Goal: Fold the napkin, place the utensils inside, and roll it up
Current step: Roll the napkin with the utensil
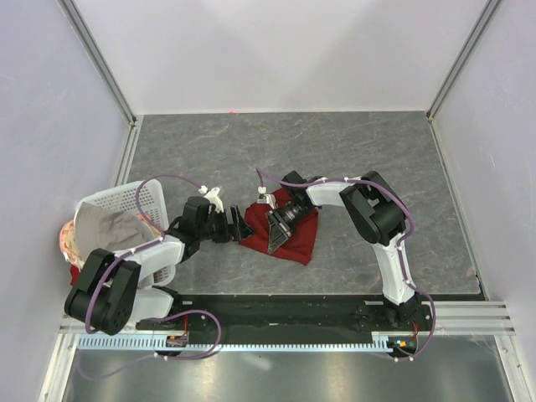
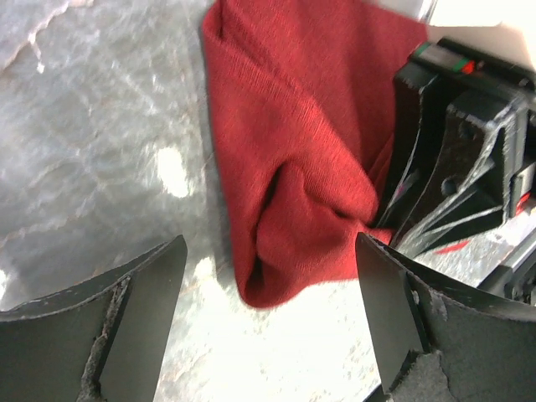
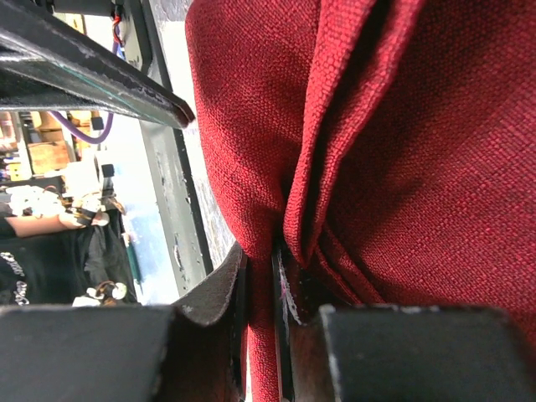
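The dark red napkin [image 1: 299, 237] lies bunched on the grey table between both arms. My right gripper [image 1: 275, 243] is shut on a pinched fold of the napkin [image 3: 402, 126], cloth squeezed between its fingers [image 3: 261, 268]. My left gripper [image 1: 237, 226] is open at the napkin's left edge, low over the table. In the left wrist view, a rounded fold of the napkin [image 2: 293, 151] lies just ahead of the gap of the left gripper [image 2: 270, 243], not gripped. The right gripper [image 2: 452, 159] shows beside the cloth. The utensils are out of view.
A white mesh basket [image 1: 144, 197] stands at the left edge with a grey-beige cloth [image 1: 109, 230] draped in it. White walls enclose the table on three sides. A black rail [image 1: 276, 314] runs along the near edge.
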Robot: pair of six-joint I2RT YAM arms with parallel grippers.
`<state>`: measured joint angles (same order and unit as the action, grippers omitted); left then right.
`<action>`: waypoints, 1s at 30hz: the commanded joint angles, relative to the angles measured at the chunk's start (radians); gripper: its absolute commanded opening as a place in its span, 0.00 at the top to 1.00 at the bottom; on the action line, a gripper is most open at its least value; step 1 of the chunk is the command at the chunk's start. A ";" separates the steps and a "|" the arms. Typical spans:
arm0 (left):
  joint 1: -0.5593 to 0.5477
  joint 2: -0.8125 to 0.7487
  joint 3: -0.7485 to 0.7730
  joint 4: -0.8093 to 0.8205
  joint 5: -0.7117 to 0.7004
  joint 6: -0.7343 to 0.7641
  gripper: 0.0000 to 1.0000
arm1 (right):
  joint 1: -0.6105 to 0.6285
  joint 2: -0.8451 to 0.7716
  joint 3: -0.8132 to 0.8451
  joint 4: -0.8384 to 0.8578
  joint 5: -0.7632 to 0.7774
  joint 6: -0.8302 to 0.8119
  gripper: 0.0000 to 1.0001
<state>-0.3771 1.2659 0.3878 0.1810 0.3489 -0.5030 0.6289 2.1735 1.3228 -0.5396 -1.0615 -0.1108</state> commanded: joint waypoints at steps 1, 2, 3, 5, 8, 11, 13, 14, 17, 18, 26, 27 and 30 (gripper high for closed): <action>0.000 0.064 0.016 0.080 0.016 -0.042 0.12 | -0.015 0.062 0.003 0.010 0.149 -0.036 0.89; 0.000 0.066 0.014 0.095 0.013 -0.045 0.12 | -0.017 0.062 0.001 0.012 0.150 -0.036 0.89; 0.000 0.067 0.013 0.107 0.006 -0.049 0.12 | -0.015 0.062 0.001 0.012 0.150 -0.038 0.89; 0.000 0.070 0.016 0.121 -0.005 -0.057 0.14 | -0.017 0.060 0.000 0.010 0.152 -0.036 0.89; -0.002 0.090 0.025 0.120 -0.030 -0.058 0.20 | -0.015 0.057 0.000 0.009 0.156 -0.035 0.89; -0.002 0.116 0.036 0.104 -0.030 -0.065 0.34 | -0.015 0.054 0.000 0.010 0.163 -0.033 0.89; 0.000 0.124 0.036 0.095 -0.030 -0.066 0.39 | -0.017 0.055 0.000 0.009 0.167 -0.033 0.89; -0.002 0.124 0.036 0.092 -0.030 -0.065 0.46 | -0.015 0.054 0.000 0.006 0.169 -0.032 0.89; 0.000 0.130 0.039 0.074 -0.037 -0.062 0.57 | -0.015 0.057 0.000 0.009 0.170 -0.030 0.89; 0.000 0.135 0.043 0.069 -0.036 -0.060 0.60 | -0.015 0.054 0.000 0.009 0.172 -0.030 0.89; 0.000 0.177 0.123 -0.069 -0.033 -0.013 0.84 | -0.015 -0.033 -0.007 0.016 0.248 0.000 0.85; 0.000 0.181 0.135 -0.089 -0.031 -0.005 0.86 | -0.015 -0.052 -0.017 0.023 0.286 0.009 0.80; 0.000 0.207 0.175 -0.155 -0.030 0.026 0.98 | -0.015 -0.154 -0.065 0.069 0.352 0.051 0.67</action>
<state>-0.3836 1.4380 0.5087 0.1593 0.3496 -0.5529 0.6254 2.1254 1.3151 -0.5285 -0.9699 -0.0757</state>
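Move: The napkin's left edge, a raised fold, lies almost between the left hand's open fingers, about 2 cm ahead, 1 cm to the right and 1 cm lower. The right gripper's closed fingers are some 6 cm to the left hand's right and 3 cm back, and the middle of the napkin bundle about 8 cm to its right, level with it. From the right hand, which already holds a fold, that left edge lies roughly 5 cm left and 5 cm ahead. The left fingers shut from wide open and pinch the napkin's raised left edge, the hand first easing forward and a little right, then sinking onto it, about 2 cm forward, 1 cm right and 1 cm down in all. The right hand keeps its pinch on the rolled fold, nearly still, and only at the very end shifts about 1 cm forward as its grip just begins to slacken. ##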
